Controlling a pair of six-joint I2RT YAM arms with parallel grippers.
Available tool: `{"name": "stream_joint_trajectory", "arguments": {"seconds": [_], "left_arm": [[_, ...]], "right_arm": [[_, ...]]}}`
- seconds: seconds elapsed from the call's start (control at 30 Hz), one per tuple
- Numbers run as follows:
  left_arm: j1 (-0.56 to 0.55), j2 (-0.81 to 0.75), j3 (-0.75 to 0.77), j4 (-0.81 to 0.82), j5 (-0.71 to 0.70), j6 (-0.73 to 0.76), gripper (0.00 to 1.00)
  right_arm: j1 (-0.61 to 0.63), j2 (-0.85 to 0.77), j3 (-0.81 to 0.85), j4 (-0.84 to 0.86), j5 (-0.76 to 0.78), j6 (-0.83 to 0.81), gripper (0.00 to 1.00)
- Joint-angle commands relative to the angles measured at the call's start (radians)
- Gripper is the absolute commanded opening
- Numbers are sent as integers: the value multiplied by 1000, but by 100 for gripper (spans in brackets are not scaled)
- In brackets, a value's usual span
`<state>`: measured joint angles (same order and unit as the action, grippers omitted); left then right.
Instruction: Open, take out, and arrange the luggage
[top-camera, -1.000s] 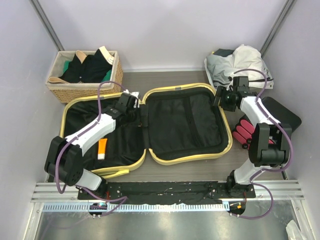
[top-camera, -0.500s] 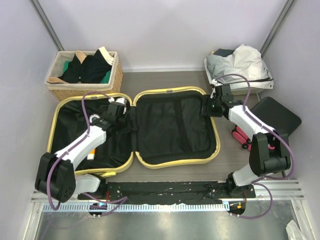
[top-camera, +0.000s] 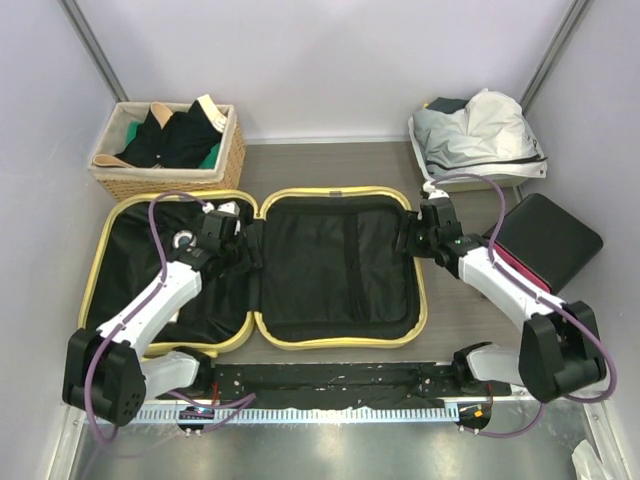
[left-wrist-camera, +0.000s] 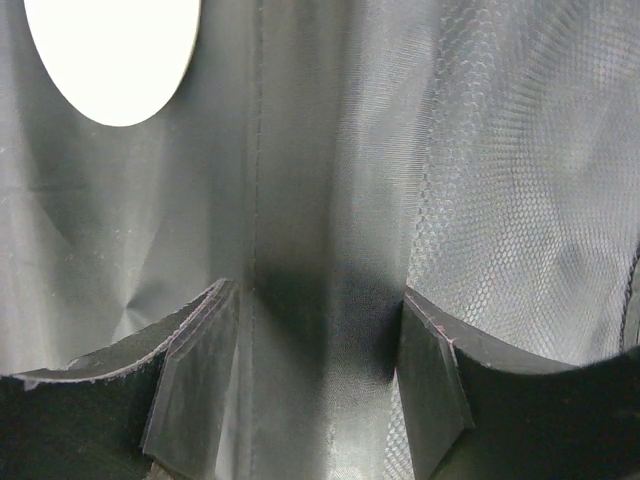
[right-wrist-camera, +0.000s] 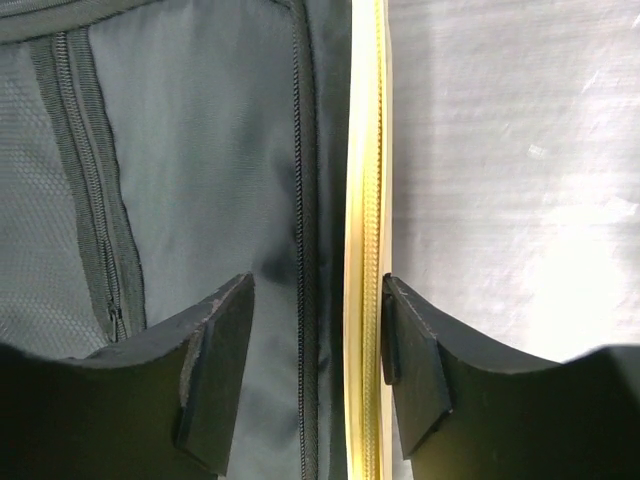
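The luggage (top-camera: 330, 270), a pale-yellow hard-shell case, lies open flat with black lining in both halves. My left gripper (top-camera: 238, 252) is down in the left half beside the hinge. In the left wrist view its jaws (left-wrist-camera: 320, 380) are closed on a ridge of black lining (left-wrist-camera: 330, 250), and a white oval thing (left-wrist-camera: 110, 50) lies beyond. My right gripper (top-camera: 413, 238) sits on the right half's outer edge. In the right wrist view its jaws (right-wrist-camera: 318, 370) clamp the wall there, one pad on the lining and one on the pale outer shell.
A wicker basket (top-camera: 165, 150) of dark clothes stands at the back left. A grey-white garment pile (top-camera: 480, 130) is at the back right. A black box (top-camera: 545, 240) lies right of the case. A metal rail (top-camera: 330, 385) runs along the near edge.
The open case has slid left and a little nearer, with both grippers moving along with it. Both sets of jaws have narrowed. The red cylinders by the black box are now mostly hidden.
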<state>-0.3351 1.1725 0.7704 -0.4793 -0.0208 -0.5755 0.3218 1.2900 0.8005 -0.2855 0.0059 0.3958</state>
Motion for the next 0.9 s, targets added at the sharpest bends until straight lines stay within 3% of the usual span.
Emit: {"name": "stream_joint_trajectory", "arguments": {"seconds": [0.0, 0.1, 0.2, 0.23, 0.43, 0.6, 0.67, 0.87], "left_arm": [[56, -82, 14, -102, -238, 19, 62], [56, -131, 18, -116, -242, 14, 64], [56, -139, 53, -143, -202, 35, 76], [56, -129, 72, -156, -186, 43, 85], [56, -115, 207, -240, -130, 153, 100], [56, -87, 346, -245, -68, 230, 99], [56, -41, 409, -245, -22, 256, 100], [56, 29, 507, -225, 114, 307, 100]], "right_arm": [[115, -116, -67, 111, -245, 216, 59], [115, -173, -49, 65, -218, 189, 64], [115, -192, 37, -29, -176, 122, 73], [115, -201, 64, -85, -146, 106, 77], [112, -227, 311, -355, 118, 80, 95], [96, -247, 468, -569, 506, 127, 100], [54, -265, 479, -639, 549, 156, 100], [-125, -296, 464, -771, 464, 153, 100]]}}
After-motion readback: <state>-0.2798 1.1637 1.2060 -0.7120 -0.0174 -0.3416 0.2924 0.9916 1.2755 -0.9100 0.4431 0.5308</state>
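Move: The left hand has the suitcase's centre strip between its fingers, just below the hand point; the white oval brush lies about 4 cm ahead and 4 cm left, the round tin 4 cm ahead and 14 cm left, the orange tube 8 cm back and 15 cm left. The right hand straddles the yellow right rim, about 1 cm to its right; the white basket stands some 20 cm ahead and 14 cm right, the black case about 28 cm right, 1 cm ahead. Back towards the base first, low over the suitcase, the right hand about 4 cm along the yellow rim and the left just over 1 cm at the centre strip, both opening wide to let go. Then both climb clear, the left some 14 cm while reaching forward, the right faster and higher, swinging right off the rim and turning clockwise; both tip their fingers up. ##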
